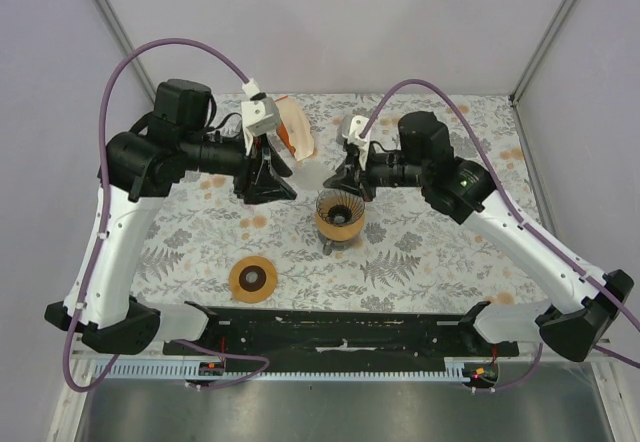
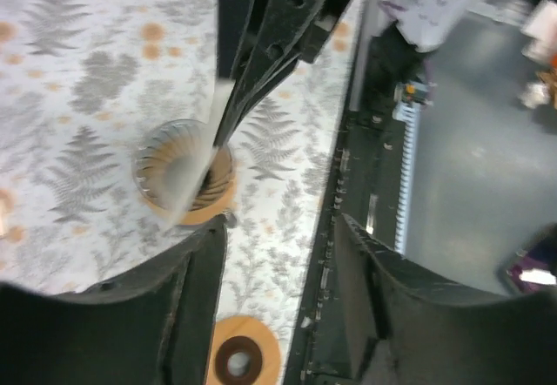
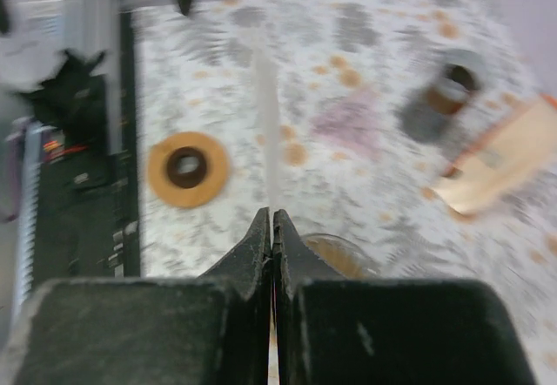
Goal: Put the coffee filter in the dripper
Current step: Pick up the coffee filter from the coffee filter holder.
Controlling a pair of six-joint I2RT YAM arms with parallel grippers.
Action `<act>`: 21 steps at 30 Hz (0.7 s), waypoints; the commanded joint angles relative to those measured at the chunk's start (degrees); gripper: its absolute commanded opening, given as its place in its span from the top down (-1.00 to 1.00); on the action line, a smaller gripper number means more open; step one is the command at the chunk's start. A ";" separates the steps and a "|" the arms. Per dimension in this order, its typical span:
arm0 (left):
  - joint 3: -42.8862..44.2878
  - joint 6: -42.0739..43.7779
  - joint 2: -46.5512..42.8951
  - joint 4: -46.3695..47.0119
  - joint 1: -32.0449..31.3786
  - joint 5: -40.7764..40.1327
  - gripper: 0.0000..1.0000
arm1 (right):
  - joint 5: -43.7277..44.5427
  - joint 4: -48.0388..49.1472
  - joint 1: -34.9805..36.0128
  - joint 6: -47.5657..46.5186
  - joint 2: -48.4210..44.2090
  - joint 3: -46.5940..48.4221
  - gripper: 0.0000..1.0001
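The glass dripper (image 1: 339,214) stands on its wooden base at mid-table. My right gripper (image 1: 346,179) hangs high above the table. In the right wrist view that gripper (image 3: 272,215) is shut on the white coffee filter (image 3: 266,124), a thin sheet seen edge-on, with the dripper (image 3: 335,253) well below. From the left wrist camera the coffee filter (image 2: 198,163) passes in front of the dripper (image 2: 157,176). My left gripper (image 1: 270,190) stands to the left of the dripper. Its jaws (image 2: 278,228) are open with nothing between them.
A loose wooden ring (image 1: 253,279) lies near the front, left of the dripper. An orange packet of filters (image 1: 293,127) lies at the back behind the left gripper. The black rail (image 1: 330,334) runs along the near edge.
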 commanded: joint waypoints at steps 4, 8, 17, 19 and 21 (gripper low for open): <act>8.85 -19.46 0.73 14.39 1.17 -34.81 -0.59 | 40.14 27.99 0.77 5.10 -10.70 -9.15 1.00; 14.75 -27.33 4.16 15.26 1.26 -30.56 -0.62 | 52.96 49.34 4.55 -6.66 -12.39 -17.58 1.00; 19.86 -40.02 7.33 23.26 2.58 -15.07 -0.76 | 72.59 97.18 14.92 -53.94 3.42 -18.40 1.00; 19.68 -41.34 7.68 24.40 2.75 -12.71 -0.77 | 71.46 101.94 16.77 -61.76 5.80 -17.95 1.00; 19.77 -42.22 8.03 25.55 2.67 -9.81 -0.78 | 70.75 105.19 18.43 -66.44 7.91 -16.99 1.00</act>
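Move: From the right hand, which pinches the coffee filter, the dripper on its carafe lies some 5 cm farther out, about 2 cm to the right and roughly 19 cm below. The coffee filter holder stands about 30 cm ahead, 9 cm left and 29 cm below. From the half-open left hand, the filter is about 5 cm ahead, 4 cm right and 4 cm below, and the dripper about 9 cm ahead, 7 cm right and 25 cm below. Still pinching the filter by its edge, the right hand carries it up and forward, some 13 cm up, up and away from the dripper, turning about 90 degrees so the fingers swing from pointing left to pointing forward and up. The left hand opens further beside it, travels about 9 cm forward, then rises 11 cm, turning some 30 degrees counter-clockwise. ##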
